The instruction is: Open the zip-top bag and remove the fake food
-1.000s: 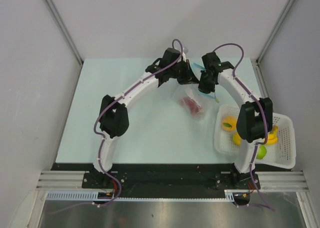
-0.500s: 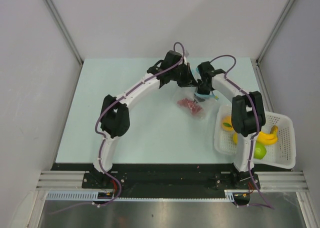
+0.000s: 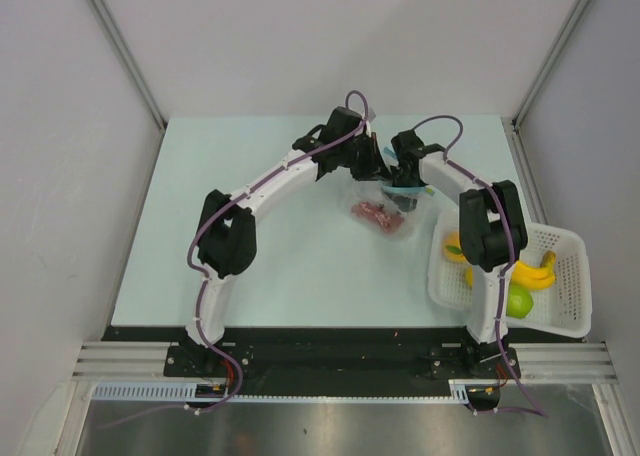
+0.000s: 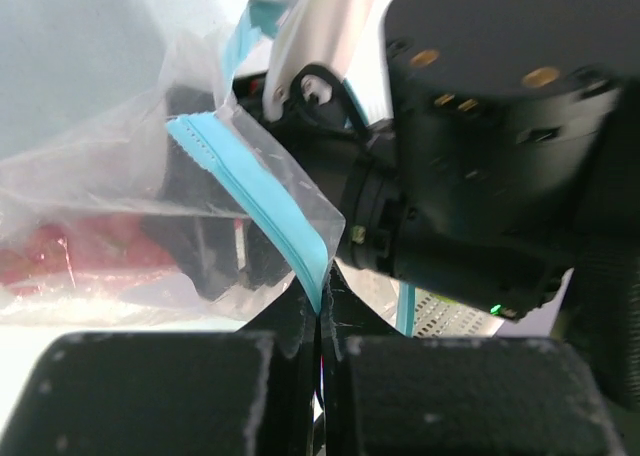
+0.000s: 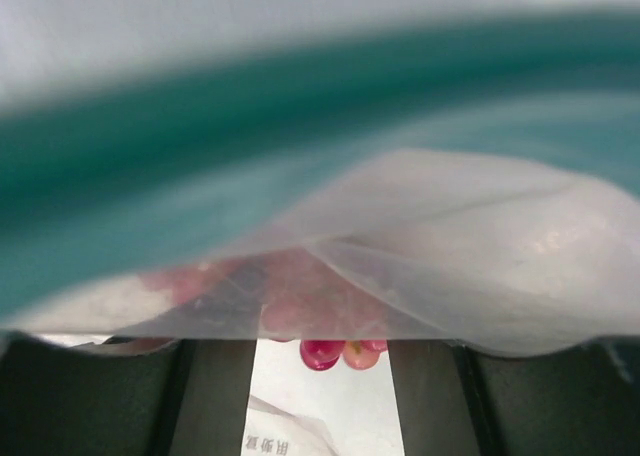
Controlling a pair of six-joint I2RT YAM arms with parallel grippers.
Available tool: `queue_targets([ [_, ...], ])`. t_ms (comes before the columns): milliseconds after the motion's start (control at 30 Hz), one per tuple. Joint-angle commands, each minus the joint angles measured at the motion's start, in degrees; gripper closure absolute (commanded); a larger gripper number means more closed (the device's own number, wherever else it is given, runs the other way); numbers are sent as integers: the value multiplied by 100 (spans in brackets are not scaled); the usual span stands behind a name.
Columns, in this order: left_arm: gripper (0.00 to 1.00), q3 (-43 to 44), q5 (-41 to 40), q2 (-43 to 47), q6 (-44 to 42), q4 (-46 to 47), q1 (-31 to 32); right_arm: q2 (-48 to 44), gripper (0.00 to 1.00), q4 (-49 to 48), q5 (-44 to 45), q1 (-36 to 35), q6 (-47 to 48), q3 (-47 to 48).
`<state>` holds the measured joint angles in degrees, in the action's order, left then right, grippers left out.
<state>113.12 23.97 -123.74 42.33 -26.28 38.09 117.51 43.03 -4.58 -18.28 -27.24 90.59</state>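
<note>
The zip-top bag lies at the table's far middle, with the red berry cluster inside. My left gripper is shut on the bag's blue-teal zip strip and holds that side of the mouth up; the berries show through the film. My right gripper is at the bag's mouth. In the right wrist view its fingers stand apart and the gripper is open. The teal strip and film cover the lens, with the berries just ahead.
A white perforated basket stands at the right edge. It holds an orange, a banana, a green apple and a yellow fruit. My two arms arch close together over the far middle.
My right gripper has moved left and down to the bag's mouth. The left gripper and the bag have shifted slightly left.
</note>
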Motion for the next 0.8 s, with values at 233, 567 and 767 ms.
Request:
queue_targets([
  [233, 100, -448, 38, 562, -93, 184, -29, 439, 43, 4, 54, -176, 97, -313],
  [567, 100, -941, -15, 746, -14, 422, -126, -316, 87, 66, 449, -184, 263, -270],
  [767, 100, -958, 3, 641, 74, 510, -126, -905, 95, 346, 370, -193, 141, 64],
])
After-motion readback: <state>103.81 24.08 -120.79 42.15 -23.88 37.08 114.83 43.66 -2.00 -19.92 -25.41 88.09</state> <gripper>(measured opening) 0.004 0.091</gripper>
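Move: The red grapes at the bottom of the bag have their middle about 5 cm left of the right hand, 3 cm back and some 3 cm below its half-open fingers, which are already in the bag. The orange in the tray sits roughly 12 cm right and 11 cm back of the right hand. From the left hand, still pinching the bag's blue zip strip, the grapes lie about 17 cm below, 4 cm back and 1 cm to the left. The right fingers shut on the near end of the red grapes inside the bag: the hand first sinks about 2 cm and eases back over 1 cm, still open, then closes and starts upward, rising between 2 and 3 cm. The left hand keeps its pinch on the zip strip while lowering some 3 cm, shifting about 2 cm left and slightly back. ##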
